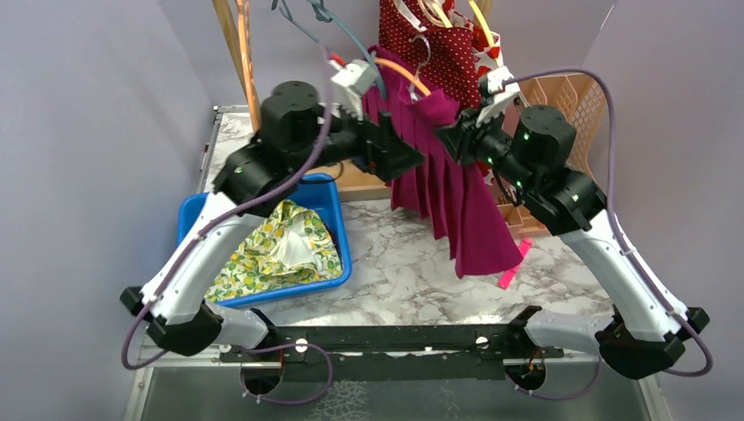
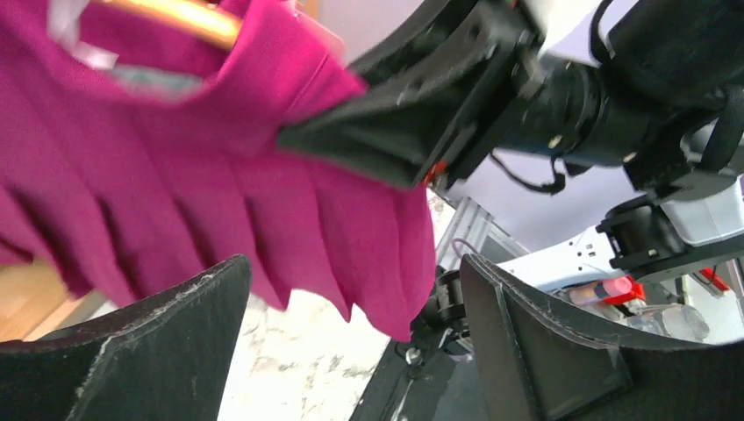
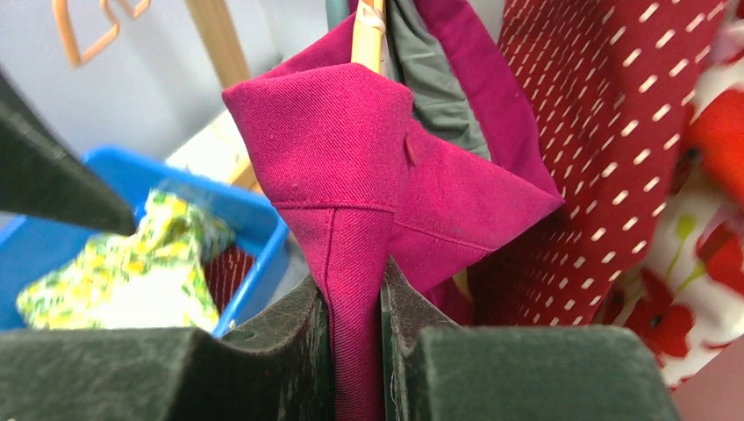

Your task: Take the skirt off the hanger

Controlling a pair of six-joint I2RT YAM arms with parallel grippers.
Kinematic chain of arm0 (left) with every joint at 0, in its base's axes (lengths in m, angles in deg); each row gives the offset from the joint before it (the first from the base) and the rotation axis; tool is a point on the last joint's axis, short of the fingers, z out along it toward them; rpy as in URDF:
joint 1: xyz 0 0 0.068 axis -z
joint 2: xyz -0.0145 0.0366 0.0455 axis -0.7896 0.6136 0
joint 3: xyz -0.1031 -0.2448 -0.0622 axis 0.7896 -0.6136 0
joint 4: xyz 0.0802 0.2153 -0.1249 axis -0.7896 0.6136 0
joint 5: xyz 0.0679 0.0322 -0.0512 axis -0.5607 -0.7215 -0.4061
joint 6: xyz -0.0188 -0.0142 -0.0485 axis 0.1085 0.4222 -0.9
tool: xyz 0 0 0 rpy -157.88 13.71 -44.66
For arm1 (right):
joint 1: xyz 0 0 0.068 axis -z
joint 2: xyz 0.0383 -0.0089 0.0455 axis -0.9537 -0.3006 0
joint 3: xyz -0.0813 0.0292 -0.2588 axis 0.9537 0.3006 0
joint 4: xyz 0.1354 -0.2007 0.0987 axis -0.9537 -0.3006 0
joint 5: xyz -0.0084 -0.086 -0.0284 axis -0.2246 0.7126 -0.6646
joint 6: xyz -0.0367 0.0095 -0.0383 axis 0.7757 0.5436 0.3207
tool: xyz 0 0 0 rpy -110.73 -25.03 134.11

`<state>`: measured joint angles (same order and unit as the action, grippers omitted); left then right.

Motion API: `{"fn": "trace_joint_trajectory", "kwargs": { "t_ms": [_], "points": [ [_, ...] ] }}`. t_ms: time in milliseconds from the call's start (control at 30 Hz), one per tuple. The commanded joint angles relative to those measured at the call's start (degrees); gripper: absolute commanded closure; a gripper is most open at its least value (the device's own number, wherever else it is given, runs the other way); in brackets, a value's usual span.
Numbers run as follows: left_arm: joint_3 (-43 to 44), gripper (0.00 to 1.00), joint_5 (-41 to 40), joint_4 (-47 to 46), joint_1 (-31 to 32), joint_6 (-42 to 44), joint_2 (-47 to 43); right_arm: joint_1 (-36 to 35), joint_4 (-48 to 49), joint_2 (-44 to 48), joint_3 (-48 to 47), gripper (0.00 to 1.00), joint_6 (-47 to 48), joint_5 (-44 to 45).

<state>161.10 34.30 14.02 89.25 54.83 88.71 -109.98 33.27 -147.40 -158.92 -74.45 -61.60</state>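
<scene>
A magenta pleated skirt (image 1: 456, 197) hangs from an orange hanger (image 1: 405, 75) held up off the rack by my right gripper. My right gripper (image 1: 458, 138) is shut on the skirt's right waist corner; in the right wrist view the fabric (image 3: 351, 158) is pinched between the pads (image 3: 298, 338), with the hanger's orange end (image 3: 368, 35) poking out above. My left gripper (image 1: 397, 158) is open at the skirt's left side. In the left wrist view the skirt (image 2: 219, 193) hangs above the fingers (image 2: 167, 342), not between them.
A blue bin (image 1: 331, 210) holding a yellow floral garment (image 1: 281, 250) sits front left. A red dotted garment (image 1: 443, 44) hangs behind the skirt. An orange basket (image 1: 570, 96) stands back right. A pink tape mark (image 1: 516, 263) lies on the marble table.
</scene>
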Motion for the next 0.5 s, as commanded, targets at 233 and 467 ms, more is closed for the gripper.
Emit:
{"fn": "trace_joint_trajectory", "kwargs": {
  "t_ms": [233,467],
  "points": [
    [-4.5,0.09,-18.3,-13.0,6.6,-9.8,2.0,-0.1,-1.7,18.9,13.7,0.99,-2.3,-6.4],
    [2.9,0.15,-16.2,-13.6,7.4,-9.8,9.0,-0.1,-5.3,21.9,16.3,0.99,-1.3,-12.1]
  ]
}}
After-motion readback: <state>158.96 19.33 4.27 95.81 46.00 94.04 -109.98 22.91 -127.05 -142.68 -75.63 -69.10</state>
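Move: The hanger, still inside the skirt's waistband, has its middle about 12 cm ahead of my open left hand, 1 cm to its right and some 5 cm above. From my right hand, which already pinches one end of the waistband, that middle lies about 10 cm ahead, 5 cm left and 3 cm up. Counted from my left hand, the hanging dotted skirt is roughly 20 cm ahead and 4 cm right, level with it; the empty blue hanger is 13 cm ahead, 8 cm left and 8 cm up. Keeping my pinch on the waistband end, with the hanger's tip beside it, I draw the skirt back about 9 cm with my right hand, lowering it some 6 cm and easing a little right, away from the rack. My left hand, fingers staying wide open, goes about 4 cm right and then as far forward, turning some 10 degrees counter-clockwise, to meet the hanger. ##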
